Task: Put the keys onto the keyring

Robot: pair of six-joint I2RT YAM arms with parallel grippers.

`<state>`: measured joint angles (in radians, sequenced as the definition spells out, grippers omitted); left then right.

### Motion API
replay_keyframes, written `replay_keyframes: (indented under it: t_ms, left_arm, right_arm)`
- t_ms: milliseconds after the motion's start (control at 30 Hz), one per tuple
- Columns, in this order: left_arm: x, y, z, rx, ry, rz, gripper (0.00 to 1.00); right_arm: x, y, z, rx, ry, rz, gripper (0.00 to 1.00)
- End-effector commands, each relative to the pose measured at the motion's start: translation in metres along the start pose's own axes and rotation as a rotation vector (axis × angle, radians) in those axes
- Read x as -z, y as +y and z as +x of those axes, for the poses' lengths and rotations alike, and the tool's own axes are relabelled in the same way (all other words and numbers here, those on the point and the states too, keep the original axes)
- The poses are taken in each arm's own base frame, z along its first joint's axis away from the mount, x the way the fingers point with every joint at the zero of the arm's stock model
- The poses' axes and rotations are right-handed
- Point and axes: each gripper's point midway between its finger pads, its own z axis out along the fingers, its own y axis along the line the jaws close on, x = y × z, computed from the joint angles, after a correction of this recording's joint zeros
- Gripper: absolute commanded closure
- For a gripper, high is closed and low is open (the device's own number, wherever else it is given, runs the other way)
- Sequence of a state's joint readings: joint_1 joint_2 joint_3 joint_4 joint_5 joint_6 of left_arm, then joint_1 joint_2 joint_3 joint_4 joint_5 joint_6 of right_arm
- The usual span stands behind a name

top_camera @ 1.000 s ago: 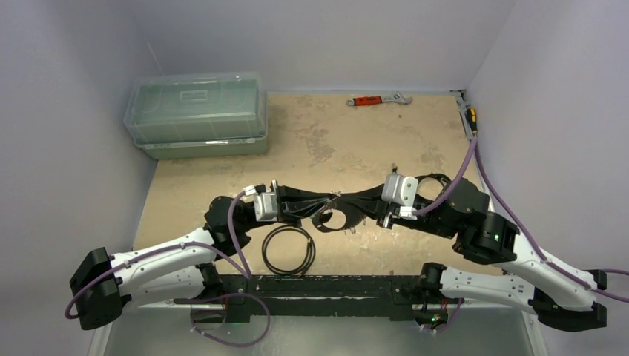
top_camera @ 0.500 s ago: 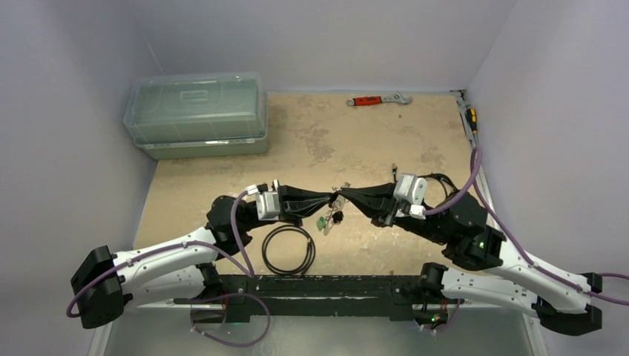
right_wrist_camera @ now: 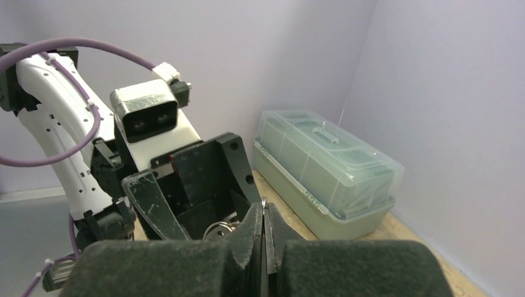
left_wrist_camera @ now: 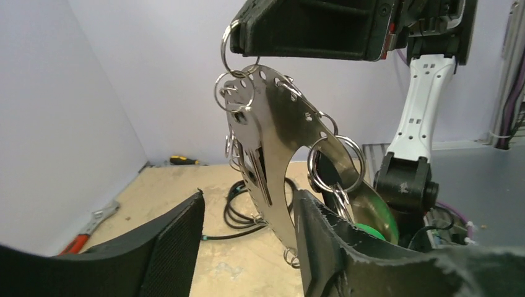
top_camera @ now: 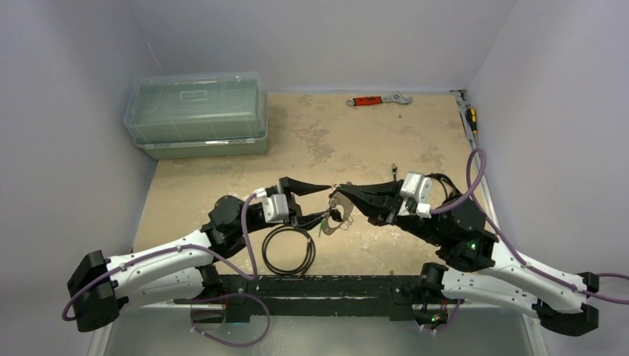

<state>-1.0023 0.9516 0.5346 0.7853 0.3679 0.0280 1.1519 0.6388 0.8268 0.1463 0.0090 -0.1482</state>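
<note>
In the left wrist view the keyring (left_wrist_camera: 275, 133) is a big curved silvery band with holes along its edge. It hangs from a small split ring (left_wrist_camera: 228, 46) pinched in my right gripper (top_camera: 336, 194), which is shut. The keys (left_wrist_camera: 252, 167) dangle flat against the band, and a green piece (left_wrist_camera: 373, 232) shows low behind it. My left gripper (left_wrist_camera: 247, 197) is open. The band hangs between its fingers, close to the right finger (left_wrist_camera: 328, 247), with nothing gripped. From above the bundle (top_camera: 328, 219) hangs over the table between both arms.
A black cable coil (top_camera: 288, 250) lies on the table just under my left gripper. A clear lidded box (top_camera: 196, 115) stands at the back left. A red-handled wrench (top_camera: 378, 99) lies at the back edge. A screwdriver (top_camera: 472, 119) rests along the right wall.
My left gripper has opened and let go of the bundle, which now hangs from the right gripper alone. The right gripper has stayed shut and barely shifted.
</note>
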Motion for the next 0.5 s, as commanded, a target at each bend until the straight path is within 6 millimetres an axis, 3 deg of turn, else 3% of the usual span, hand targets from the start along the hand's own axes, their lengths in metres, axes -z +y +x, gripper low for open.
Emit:
replay_keyframes:
  t_ms: [0,200,467]
  left_arm:
    - [0.013,0.011,-0.022,-0.079,-0.009,-0.069,0.45]
    - [0.021,0.019,-0.055,-0.088,-0.010,-0.115,0.48]
    - [0.015,-0.008,-0.081,-0.058,-0.017,0.049,0.48]
  right_arm:
    - [0.005,0.000,-0.028,0.004,-0.087,-0.010,1.00]
    - [0.013,0.013,-0.023,0.018,-0.046,-0.090,1.00]
    - [0.012,0.041,-0.023,-0.016,-0.032,-0.247,1.00]
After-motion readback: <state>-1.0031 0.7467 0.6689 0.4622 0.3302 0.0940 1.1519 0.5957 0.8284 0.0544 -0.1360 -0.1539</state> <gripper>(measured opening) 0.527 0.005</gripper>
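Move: Hanging from the ring pinched in the right fingertips, the keyring plate has its middle about 4 cm to the right of the open left hand, 3 cm back and 3 cm higher. The pinched ring is roughly 9 cm above that hand, 3 cm right and 1 cm back; a key on the plate is some 4 cm right, 1 cm back and 4 cm up. From the right hand the plate's middle lies around 2 cm back, 1 cm right and 6 cm below. Backing off from the hanging keyring plate, the left hand climbs about 5 cm and goes nearly 4 cm left, ending with a slight drift back, its fingers staying open. Meanwhile the right hand keeps its pinch on the ring and draws the plate back some 3 cm, sinking a little and turning roughly 10 degrees counter-clockwise. ##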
